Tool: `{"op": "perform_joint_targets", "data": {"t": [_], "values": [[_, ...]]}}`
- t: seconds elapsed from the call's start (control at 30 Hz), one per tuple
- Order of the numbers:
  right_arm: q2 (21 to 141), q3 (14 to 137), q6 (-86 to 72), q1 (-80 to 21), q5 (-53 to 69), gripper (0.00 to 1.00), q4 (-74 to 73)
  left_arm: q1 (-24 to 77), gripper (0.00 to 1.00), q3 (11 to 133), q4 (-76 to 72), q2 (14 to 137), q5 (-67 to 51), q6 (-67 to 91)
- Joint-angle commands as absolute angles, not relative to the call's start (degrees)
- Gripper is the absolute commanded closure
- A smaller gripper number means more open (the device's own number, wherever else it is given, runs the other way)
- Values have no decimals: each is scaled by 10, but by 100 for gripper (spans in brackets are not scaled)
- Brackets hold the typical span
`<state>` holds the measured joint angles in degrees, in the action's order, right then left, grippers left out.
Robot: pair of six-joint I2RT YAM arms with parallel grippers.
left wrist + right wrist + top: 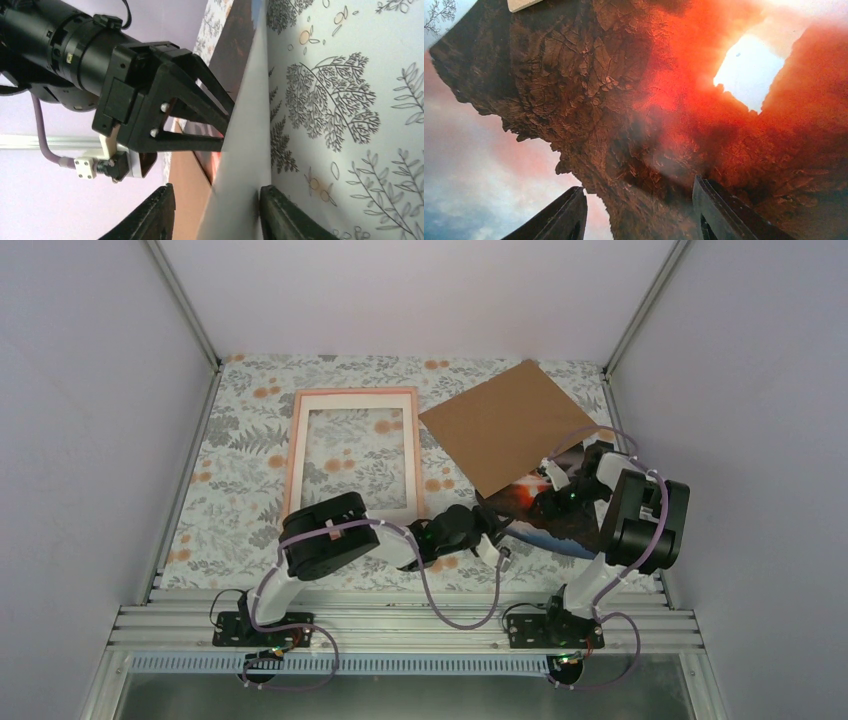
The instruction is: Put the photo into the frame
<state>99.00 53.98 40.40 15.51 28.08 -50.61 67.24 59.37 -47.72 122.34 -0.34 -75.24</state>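
The photo (522,495) lies at the right of the table, partly under the brown backing board; its red-orange rock print fills the right wrist view (624,90). My right gripper (553,490) (639,184) stands open, its fingertips set down on the printed face. The photo's near-left edge is lifted, and its white reverse (245,165) shows in the left wrist view. There my left gripper (497,540) (216,189) is open and straddles that edge, with one finger (280,215) against the white side and the other apart. The pink frame (293,455) lies flat at the left centre.
A white border mat (355,403) lies inside the frame's rails. The brown backing board (505,425) (185,185) rests skewed at the back right, overlapping the photo's far corner. Grey walls close in on both sides. The floral tablecloth (240,480) covers the table.
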Motion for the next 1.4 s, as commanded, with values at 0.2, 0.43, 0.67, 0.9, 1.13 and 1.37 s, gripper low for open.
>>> {"op": "perform_joint_targets", "data": {"t": [0.2,0.43,0.67,0.9,1.13,1.37], "values": [[968,658,421,187,353,28,-606,667,98,602,-421,1187,-18,-729],[938,941,404,246,467,10,-706,632,98,712,-204,1097,-78,-571],[916,1119,299,293,525,0,-668,612,98,801,-3,1003,-217,-510],[853,1148,181,302,518,0,-540,567,98,941,201,969,-274,-444],[787,1083,110,303,544,0,-406,489,98,1063,386,943,-297,-423],[777,997,107,303,739,0,-387,423,98,1073,465,880,-288,-390]]}}
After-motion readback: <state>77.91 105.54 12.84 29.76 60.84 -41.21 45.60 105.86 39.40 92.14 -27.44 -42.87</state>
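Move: The photo's curled-up near-left corner already stands between the left hand's open fingers; the photo's middle lies about 7 cm ahead, 9 cm right and 6 cm below. From there the brown board overlapping it is centred some 21 cm ahead and 2 cm right, the frame 15 cm ahead and 31 cm left. For the right hand, the photo's middle is roughly 3 cm ahead, 2 cm left, just below. The left fingers shut and pinch the photo's raised corner, then that hand climbs about 30 cm, swinging left and a little forward late in the rise while the wrist rolls some 40 degrees. The right hand, down at the photo, leaves it: forward and steeply up, then only up and easing back, nearly 50 cm high in all, opening wide and tipping from pointing down to about level. ##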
